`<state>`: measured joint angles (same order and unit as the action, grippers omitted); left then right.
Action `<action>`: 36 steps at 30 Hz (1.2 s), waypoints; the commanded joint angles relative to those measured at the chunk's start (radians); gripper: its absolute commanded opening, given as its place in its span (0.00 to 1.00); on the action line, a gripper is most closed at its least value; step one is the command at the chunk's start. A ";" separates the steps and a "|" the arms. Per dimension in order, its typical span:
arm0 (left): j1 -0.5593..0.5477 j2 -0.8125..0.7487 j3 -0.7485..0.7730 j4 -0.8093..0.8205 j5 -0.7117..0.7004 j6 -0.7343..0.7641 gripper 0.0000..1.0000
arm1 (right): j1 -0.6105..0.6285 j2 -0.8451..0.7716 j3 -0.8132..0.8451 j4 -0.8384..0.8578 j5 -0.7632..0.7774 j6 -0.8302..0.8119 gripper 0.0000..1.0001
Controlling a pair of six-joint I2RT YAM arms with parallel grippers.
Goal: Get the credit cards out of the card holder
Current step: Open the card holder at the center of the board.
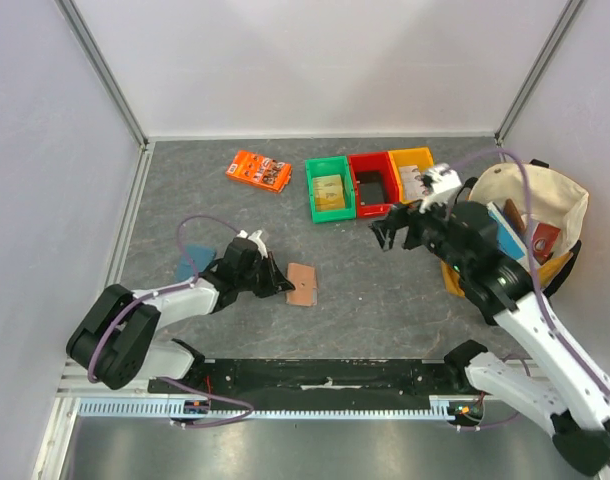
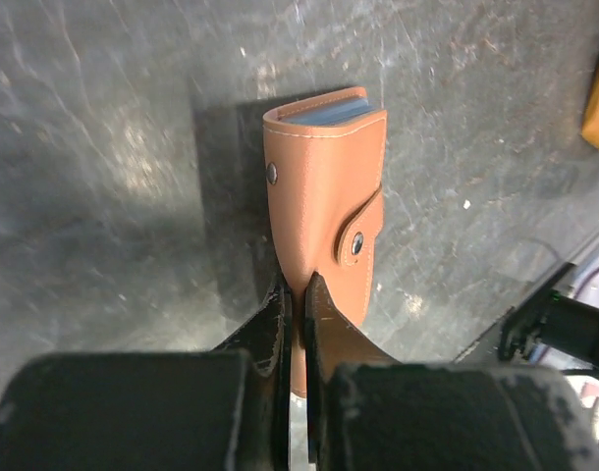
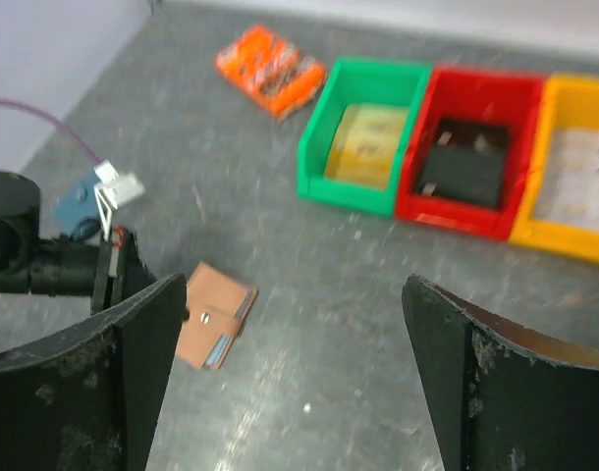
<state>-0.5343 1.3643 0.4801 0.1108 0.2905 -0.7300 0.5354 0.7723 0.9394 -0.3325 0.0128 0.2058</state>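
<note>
The card holder, a small tan leather wallet with its snap tab fastened, is held tilted over the grey table left of centre. My left gripper reaches it from the left and is shut on its near edge. In the left wrist view the two fingers pinch the leather at the left gripper, and the card holder stretches away from them. Blue layers show at its far end; the credit cards themselves are hidden inside. My right gripper hangs open above the table's middle, well apart from the card holder, with nothing between its fingers.
Green, red and yellow bins stand in a row at the back. An orange packet lies left of them. A canvas bag sits at the right. A teal pouch lies beside the left arm.
</note>
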 commanded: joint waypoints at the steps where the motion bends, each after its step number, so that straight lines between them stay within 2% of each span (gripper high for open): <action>1: -0.052 -0.080 -0.101 0.185 -0.054 -0.202 0.02 | 0.021 0.152 0.058 -0.085 -0.168 0.098 0.98; 4: -0.084 -0.122 -0.159 0.236 -0.115 -0.282 0.02 | 0.098 0.260 0.053 -0.068 -0.133 0.113 0.98; 11: -0.162 -0.191 -0.235 0.291 -0.234 -0.394 0.02 | 0.405 0.516 0.010 0.065 0.101 0.178 0.98; 13: -0.179 -0.205 -0.253 0.297 -0.269 -0.416 0.02 | 0.467 0.593 0.013 0.088 0.165 0.193 0.94; 16: -0.199 -0.220 -0.278 0.300 -0.286 -0.433 0.02 | 0.529 0.700 0.025 0.118 0.220 0.195 0.83; 21: -0.210 -0.229 -0.305 0.313 -0.326 -0.448 0.02 | 0.549 0.804 0.016 0.188 0.222 0.202 0.59; 23: -0.214 -0.228 -0.307 0.313 -0.326 -0.451 0.02 | 0.549 0.835 0.021 0.207 0.220 0.201 0.54; 27: -0.220 -0.219 -0.305 0.313 -0.327 -0.450 0.02 | 0.551 0.875 0.030 0.243 0.205 0.199 0.46; 36: -0.228 -0.191 -0.304 0.326 -0.337 -0.445 0.02 | 0.551 0.979 0.064 0.233 0.220 0.188 0.40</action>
<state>-0.7547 1.1675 0.1791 0.3958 -0.0074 -1.1610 1.0828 1.7100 0.9661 -0.1211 0.2047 0.3977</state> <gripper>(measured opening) 0.044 0.404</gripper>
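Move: The left fingers already pinch the card holder's left edge; its middle lies some 4 cm to their right and 1 cm ahead. From the right hand, hanging high and open, the card holder is about 19 cm left, level fore and aft, and 29 cm below. The green bin stands roughly 22 cm ahead and 13 cm left of the right hand, the red bin about 23 cm ahead and 3 cm left, both some 28 cm below. Right hand sinks 28 cm, sweeping left to the snap, half-closing; left drags the card holder back 4 cm. ##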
